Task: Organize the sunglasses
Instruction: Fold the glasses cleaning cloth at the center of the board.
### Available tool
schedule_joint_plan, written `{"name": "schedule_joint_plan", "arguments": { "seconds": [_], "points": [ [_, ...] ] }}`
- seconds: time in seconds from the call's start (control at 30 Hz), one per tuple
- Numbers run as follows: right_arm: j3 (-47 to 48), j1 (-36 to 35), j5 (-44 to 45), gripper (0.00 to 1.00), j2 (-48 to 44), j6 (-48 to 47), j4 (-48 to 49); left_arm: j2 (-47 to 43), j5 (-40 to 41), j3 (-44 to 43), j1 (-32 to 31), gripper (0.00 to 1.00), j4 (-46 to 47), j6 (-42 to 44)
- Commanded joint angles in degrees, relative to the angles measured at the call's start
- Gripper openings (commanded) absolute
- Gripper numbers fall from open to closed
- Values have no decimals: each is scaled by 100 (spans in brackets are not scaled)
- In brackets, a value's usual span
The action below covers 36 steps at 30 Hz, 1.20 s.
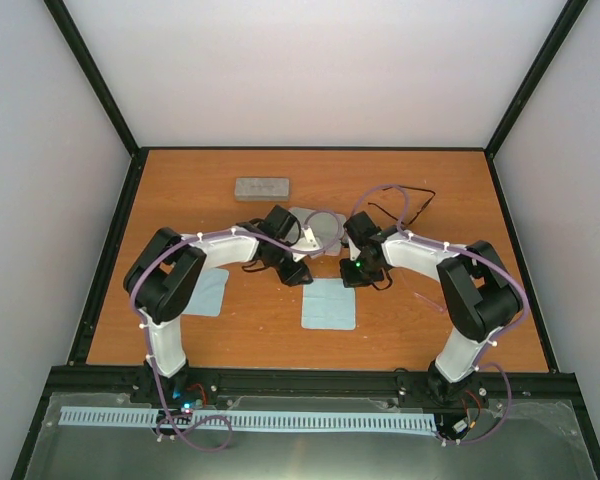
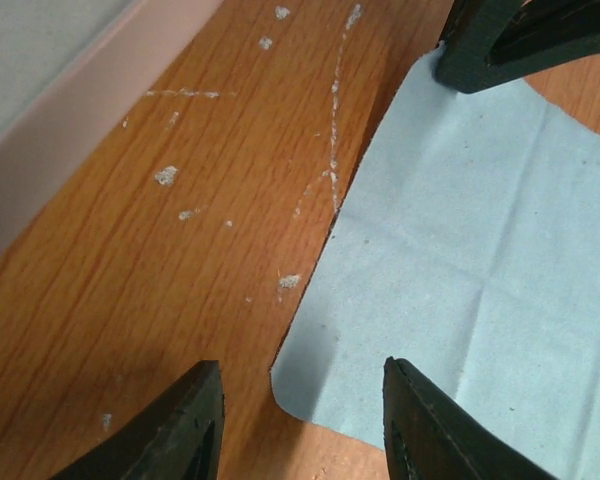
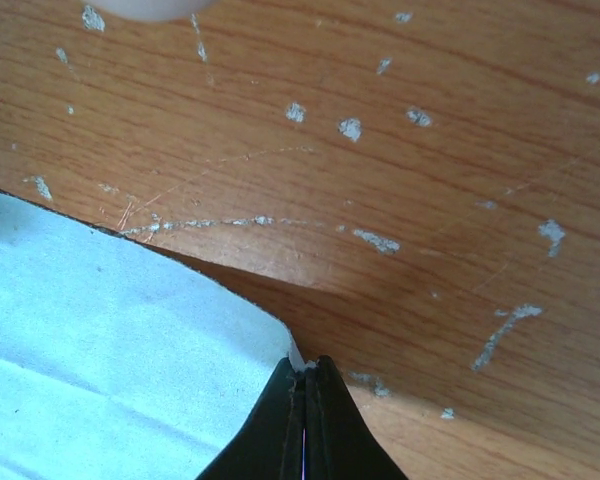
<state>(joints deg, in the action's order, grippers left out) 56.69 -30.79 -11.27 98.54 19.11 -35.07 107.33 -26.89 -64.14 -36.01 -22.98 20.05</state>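
Note:
The sunglasses (image 1: 427,203), thin and black, lie at the back right of the table, apart from both grippers. A light-blue cloth (image 1: 329,305) lies flat in the middle. My right gripper (image 3: 305,365) is shut on the cloth's (image 3: 100,340) corner, which pokes out between its fingertips. My left gripper (image 2: 302,372) is open just above the table, its jaws astride another corner of the same cloth (image 2: 460,270). In the left wrist view the right gripper (image 2: 500,45) sits at the cloth's far corner. From above, the left gripper (image 1: 302,275) and the right gripper (image 1: 355,277) are at opposite ends of the cloth's far edge.
A pale pink case (image 1: 315,230) lies just behind the two grippers, and its edge (image 2: 40,130) shows in the left wrist view. A grey case (image 1: 262,188) sits further back on the left. A second light-blue cloth (image 1: 208,292) lies by the left arm.

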Motion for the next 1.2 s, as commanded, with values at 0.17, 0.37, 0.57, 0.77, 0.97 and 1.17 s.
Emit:
{"name": "schedule_joint_plan", "arguments": {
  "seconds": [0.17, 0.37, 0.57, 0.77, 0.97, 1.17],
  "points": [
    [179, 46, -27, 3, 75, -40, 9, 195, 468, 108, -132, 42, 108, 110],
    [205, 46, -51, 3, 105, -53, 0, 258, 533, 197, -173, 39, 142, 104],
    [188, 47, -70, 3, 130, -46, 0, 278, 463, 232, -263, 30, 98, 95],
    [210, 46, -93, 3, 163, -38, 17, 167, 452, 411, -318, 26, 36, 110],
    [259, 47, -95, 3, 205, -55, 14, 147, 630, 540, -328, 1, 34, 174],
    [272, 51, -85, 3, 159, -73, 56, 77, 808, 497, -322, 0, 86, 170]
  ]
}}
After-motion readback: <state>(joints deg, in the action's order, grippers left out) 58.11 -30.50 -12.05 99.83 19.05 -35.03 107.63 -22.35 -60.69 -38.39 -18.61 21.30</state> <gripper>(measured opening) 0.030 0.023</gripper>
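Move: The cleaning cloth's far left corner lies almost straight under the left hand, about 2 cm below the half-open fingers; the cloth's middle is some 5 cm back and 6 cm to the right of that hand. The open glasses case sits about 11 cm ahead of the left hand and 3 cm to its right. For the right hand, already holding the far right corner, the cloth's middle is about 5 cm back and 5 cm to the left. Down by about 2 cm, most of it early, the left hand settles over the cloth's far left corner, easing back slightly at the end as its half-open fingers close fully and pinch the corner. The right hand stays nearly in place, fingers shut, keeping its pinch on the far right corner. ##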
